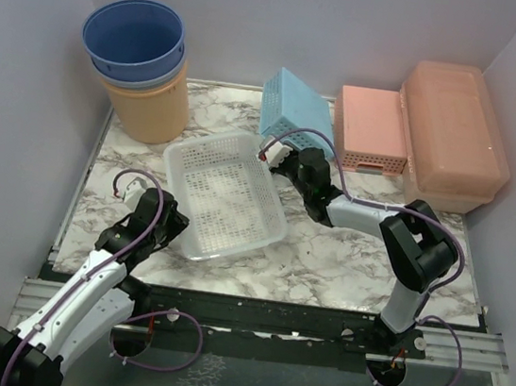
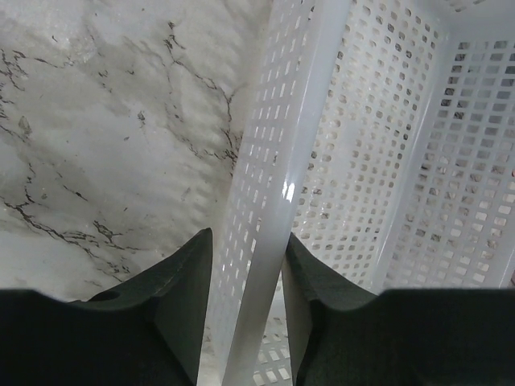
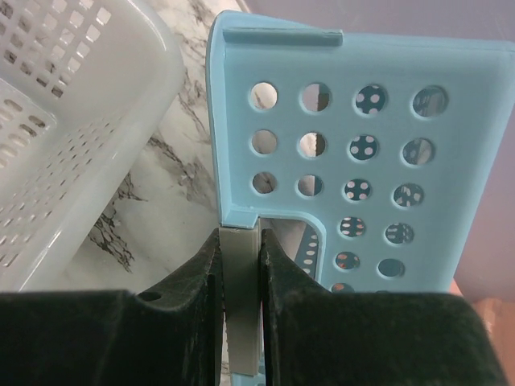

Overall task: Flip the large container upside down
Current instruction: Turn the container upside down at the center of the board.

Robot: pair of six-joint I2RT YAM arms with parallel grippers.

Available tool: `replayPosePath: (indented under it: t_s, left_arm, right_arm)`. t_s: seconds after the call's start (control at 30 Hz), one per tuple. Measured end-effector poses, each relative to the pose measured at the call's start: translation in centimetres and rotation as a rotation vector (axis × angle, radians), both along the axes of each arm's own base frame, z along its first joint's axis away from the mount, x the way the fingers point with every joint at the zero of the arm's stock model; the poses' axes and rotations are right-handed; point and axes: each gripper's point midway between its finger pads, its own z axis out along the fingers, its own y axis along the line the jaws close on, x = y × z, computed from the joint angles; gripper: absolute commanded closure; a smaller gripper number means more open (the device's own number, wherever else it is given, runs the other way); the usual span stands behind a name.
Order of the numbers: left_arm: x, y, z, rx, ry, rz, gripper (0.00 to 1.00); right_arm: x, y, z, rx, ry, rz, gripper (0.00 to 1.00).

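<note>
The large container (image 1: 451,133), a translucent peach-orange lidded box, stands upright at the back right against the wall, and neither gripper touches it. My left gripper (image 1: 168,227) (image 2: 247,241) is opening around the near-left rim of a white perforated basket (image 1: 225,193) (image 2: 378,145), one finger on each side of the wall. At the back centre my right gripper (image 1: 282,158) (image 3: 240,237) is shut on the edge of a light blue perforated basket (image 1: 294,103) (image 3: 362,145), which is tipped up on its side.
A pink perforated basket (image 1: 371,127) sits upside down just left of the large container. Stacked blue buckets (image 1: 135,39) rest in an orange bucket (image 1: 146,107) at the back left. Walls enclose the marble table (image 1: 343,271) on three sides.
</note>
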Motion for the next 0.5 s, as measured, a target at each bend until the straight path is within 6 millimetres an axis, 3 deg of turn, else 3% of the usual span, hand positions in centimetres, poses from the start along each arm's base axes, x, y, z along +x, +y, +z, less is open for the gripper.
replayPosePath:
  t_s: [0.2, 0.5]
  left_arm:
    - [-0.1, 0.2, 0.0, -0.012, -0.001, 0.028, 0.59]
    - [-0.7, 2.4, 1.3, 0.000, -0.051, 0.151, 0.60]
  right_arm:
    - [0.3, -0.1, -2.5, -0.021, 0.047, 0.008, 0.99]
    - [0.4, 0.3, -6.1, -0.035, 0.139, 0.004, 0.97]
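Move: The right hand grips the grey handle of the blue basket. Its likely spot on the table is about 9 cm ahead, 3 cm to the right and 14 cm below, with the pink basket 9 cm ahead and 20 cm right of this hand, the white basket 11 cm back and 11 cm left, both some 11 cm lower. The left hand straddles the white basket's rim, its middle about 9 cm ahead, 9 cm right and 4 cm below. Still pinching the handle, the right hand lowers the blue basket almost straight down about 6 cm towards the table on the pink basket's left, its fingertips tipping down a little. The left hand, after a brief hold, keeps the white basket's rim between its barely parted fingers and draws the near end some 2.5 cm to the left, rising slightly and turning about 10 degrees counter-clockwise. ##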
